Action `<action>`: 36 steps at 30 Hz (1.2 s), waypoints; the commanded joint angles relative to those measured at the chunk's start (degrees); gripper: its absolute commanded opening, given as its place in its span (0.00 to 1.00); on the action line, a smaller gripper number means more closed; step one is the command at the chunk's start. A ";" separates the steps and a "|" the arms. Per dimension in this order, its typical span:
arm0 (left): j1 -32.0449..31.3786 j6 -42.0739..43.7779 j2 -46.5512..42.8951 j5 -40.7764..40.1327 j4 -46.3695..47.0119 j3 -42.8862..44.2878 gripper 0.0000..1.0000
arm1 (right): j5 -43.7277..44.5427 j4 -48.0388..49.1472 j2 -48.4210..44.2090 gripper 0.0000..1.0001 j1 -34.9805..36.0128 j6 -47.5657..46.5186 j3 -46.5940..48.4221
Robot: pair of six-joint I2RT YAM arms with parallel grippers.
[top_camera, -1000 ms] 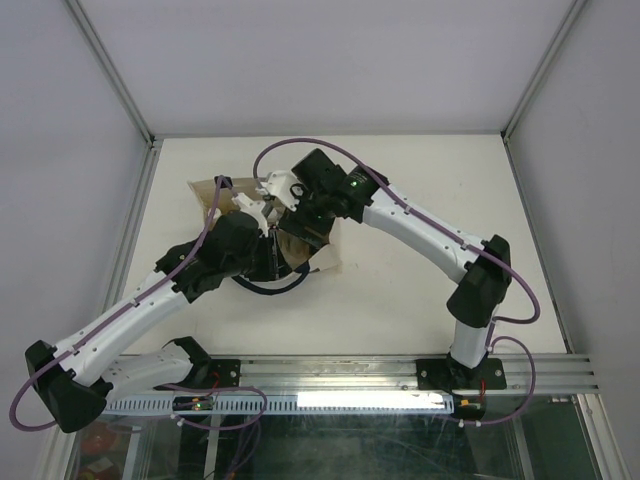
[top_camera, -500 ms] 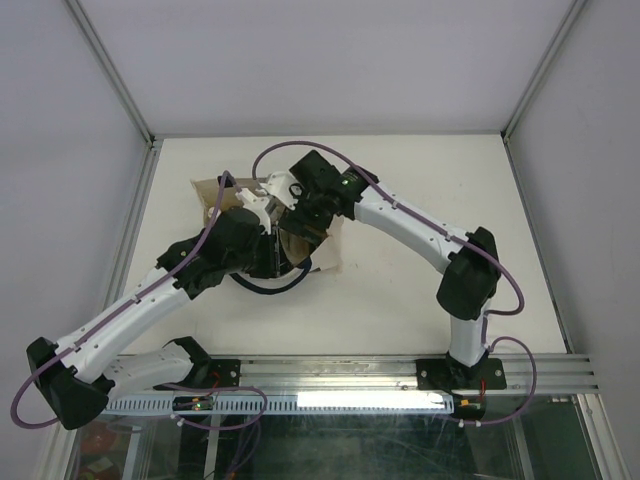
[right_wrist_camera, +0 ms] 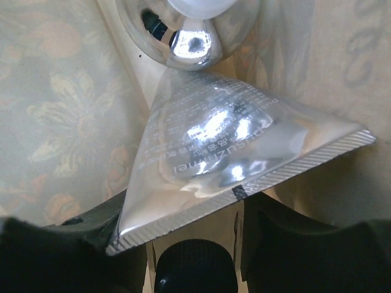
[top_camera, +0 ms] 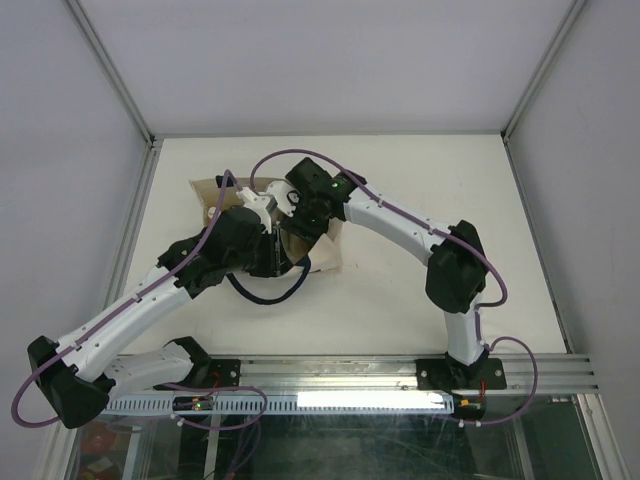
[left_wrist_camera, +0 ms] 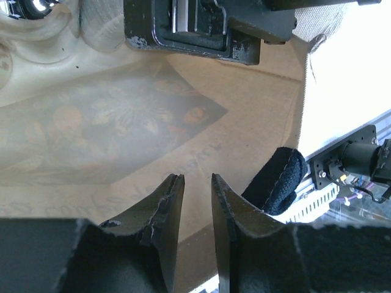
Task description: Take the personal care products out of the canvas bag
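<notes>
The beige canvas bag (top_camera: 335, 255) lies mid-table under both arms. In the left wrist view my left gripper (left_wrist_camera: 197, 180) is part open with nothing between its fingers, and the view looks into the lit interior. A navy handle (left_wrist_camera: 278, 180) lies beside it. My right gripper (top_camera: 268, 205) is inside the bag. In the right wrist view the right gripper (right_wrist_camera: 194, 213) holds the clear bottle by its sides, its dark cap (right_wrist_camera: 195, 268) toward the palm. The silver-topped product (right_wrist_camera: 232, 140), a shiny crimped tube, lies across it. The cream and amber bottles are not identifiable.
The bag's floral print (right_wrist_camera: 55, 122) shows through the cloth around the right gripper. The right gripper's body (left_wrist_camera: 201, 24) fills the top of the left wrist view. Metal frame posts (top_camera: 130, 230) border the table, and a rail (top_camera: 400, 375) runs along the near edge.
The right arm has swung left and its wrist has pushed further into the bag. The left arm has shifted slightly and holds nothing.
</notes>
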 commanded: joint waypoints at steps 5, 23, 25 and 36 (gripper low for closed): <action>-0.50 0.63 -1.40 -1.67 1.26 1.42 0.27 | 0.96 0.69 -3.43 0.00 0.91 1.39 4.02; -0.47 -4.32 -6.28 -3.58 1.18 -1.39 0.29 | 1.86 -6.45 -8.09 0.00 2.40 19.17 16.39; -0.52 -4.51 -6.42 -3.57 1.12 -1.28 0.29 | 2.84 -8.61 -7.73 0.00 2.38 21.12 18.51; -0.48 -6.30 -7.08 -4.53 0.99 -0.75 0.30 | 3.46 -12.01 -8.75 0.00 0.29 37.31 24.54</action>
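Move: The clear black-capped bottle is already between the right fingers, its middle about 5 cm below them, 1 cm ahead and 2 cm left. The silver pouch lies about 3 cm ahead and 4 cm left of this hand, the silver bottle 4 cm ahead and 9 cm left; the bag's right side is some 6 cm right and level. From the left hand the clear bottle is about 9 cm ahead, 7 cm right and 7 cm below. The clear bottle, gripped near its black cap, is first eased about 1 cm back towards the bag's near side, then drawn up some 10 cm by the right hand, which slips a little farther back and turns about 25 degrees clockwise with its fingers keeping their hold. The left hand rises about 2 cm at the bag's near side, fingers barely parted. ##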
